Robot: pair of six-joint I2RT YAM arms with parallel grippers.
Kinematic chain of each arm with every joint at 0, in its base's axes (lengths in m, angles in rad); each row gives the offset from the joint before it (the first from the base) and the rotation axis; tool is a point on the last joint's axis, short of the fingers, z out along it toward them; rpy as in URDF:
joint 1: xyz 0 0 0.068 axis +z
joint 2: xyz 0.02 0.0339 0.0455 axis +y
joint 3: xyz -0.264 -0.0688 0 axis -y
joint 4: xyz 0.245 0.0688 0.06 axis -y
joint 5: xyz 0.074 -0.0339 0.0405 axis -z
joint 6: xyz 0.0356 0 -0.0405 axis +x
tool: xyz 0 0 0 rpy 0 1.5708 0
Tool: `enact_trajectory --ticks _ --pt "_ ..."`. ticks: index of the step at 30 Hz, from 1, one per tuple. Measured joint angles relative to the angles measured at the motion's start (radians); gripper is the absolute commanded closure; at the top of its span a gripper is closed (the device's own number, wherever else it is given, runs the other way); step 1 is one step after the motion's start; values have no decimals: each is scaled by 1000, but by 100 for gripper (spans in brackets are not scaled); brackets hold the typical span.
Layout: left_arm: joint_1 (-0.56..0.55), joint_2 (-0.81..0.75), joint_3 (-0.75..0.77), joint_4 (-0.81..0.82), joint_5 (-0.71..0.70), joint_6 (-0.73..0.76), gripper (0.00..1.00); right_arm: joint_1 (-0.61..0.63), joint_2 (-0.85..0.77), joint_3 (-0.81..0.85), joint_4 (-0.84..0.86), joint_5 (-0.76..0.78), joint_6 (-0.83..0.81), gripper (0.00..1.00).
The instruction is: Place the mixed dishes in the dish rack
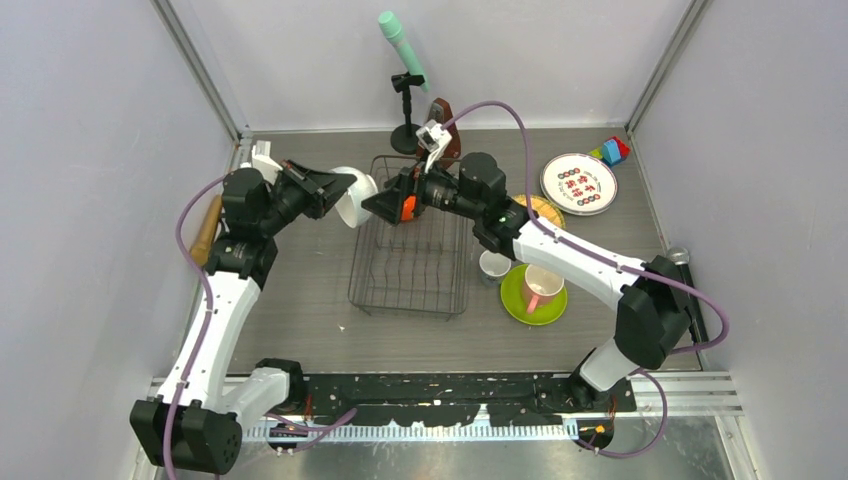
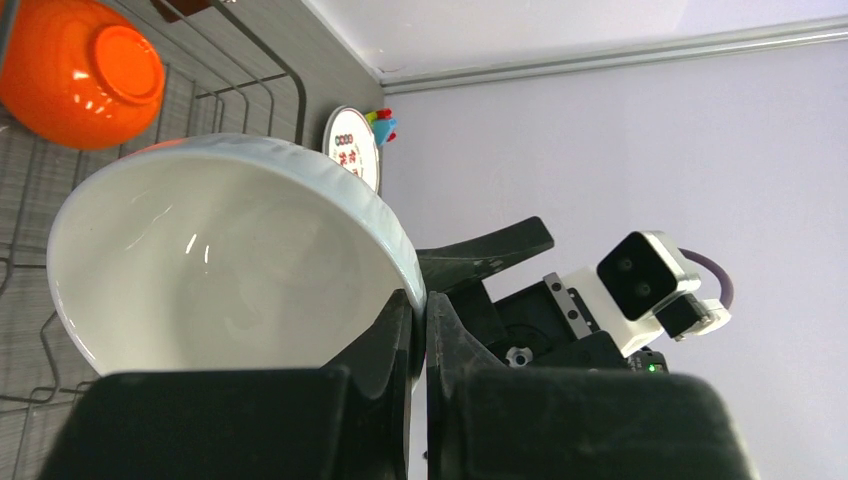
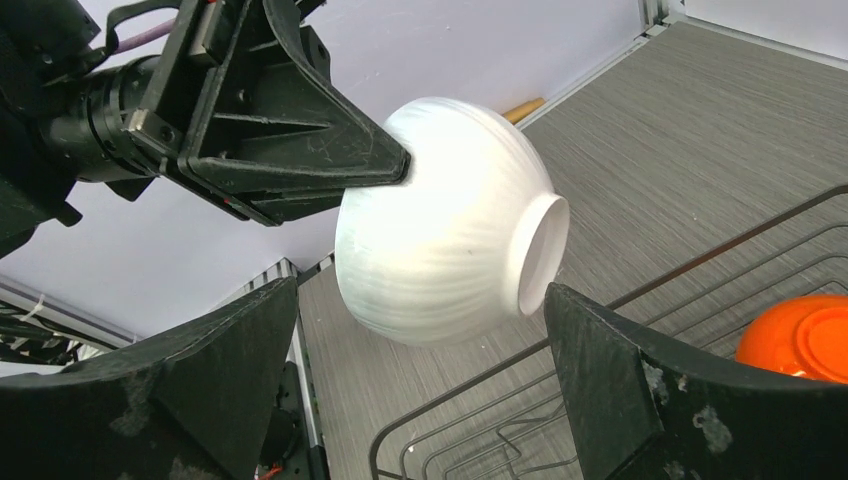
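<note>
My left gripper (image 1: pixel 347 192) (image 2: pixel 420 302) is shut on the rim of the white bowl (image 1: pixel 356 196) (image 2: pixel 220 260) (image 3: pixel 440 250). It holds the bowl on its side in the air, just left of the dish rack (image 1: pixel 410 312) (image 3: pixel 600 312). My right gripper (image 1: pixel 374 208) (image 3: pixel 420 292) is open and faces the bowl's outside, one finger on each side, without touching it. An orange bowl (image 2: pixel 85 68) (image 3: pixel 800 338) lies upside down in the rack. The pink mug (image 1: pixel 543 285) stands on the lime-green plate (image 1: pixel 515 300), with the small white cup (image 1: pixel 494 265) beside them.
A white plate with red-green marks (image 1: pixel 578 183) lies at the back right, toy blocks (image 1: pixel 612 150) beyond it. A tan woven plate (image 1: pixel 548 208) peeks out under the right arm. A brown metronome (image 1: pixel 443 115) and a microphone stand (image 1: pixel 404 90) stand behind the rack. A wooden rolling pin (image 1: pixel 207 228) lies far left.
</note>
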Motion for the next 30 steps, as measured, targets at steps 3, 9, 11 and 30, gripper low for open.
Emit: enact_trajectory --ticks 3,9,11,30 --pt "0 10 0 24 15 -14 100 12 10 0 0 7 -11 0" --pt "0 28 0 53 39 -37 100 41 47 0 -2 45 -26 0" --pt "0 29 0 56 43 -44 100 47 60 0 -5 61 -35 2" --pt "1 43 0 55 32 -47 100 65 75 5 0 124 -80 48"
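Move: The white bowl, held by its rim in the left hand, has its middle about 6 cm left of the right hand, 1 cm ahead and 3 cm lower; from the left hand it is some 3 cm right, 2 cm back and 5 cm below. From the right hand, the orange bowl sits about 14 cm ahead, 3 cm right and 18 cm down, and the rack's middle 2 cm ahead, 5 cm right and 19 cm below. The right hand sinks about 4 cm and reaches 2 cm left around the held white bowl, fingers closing onto it. ##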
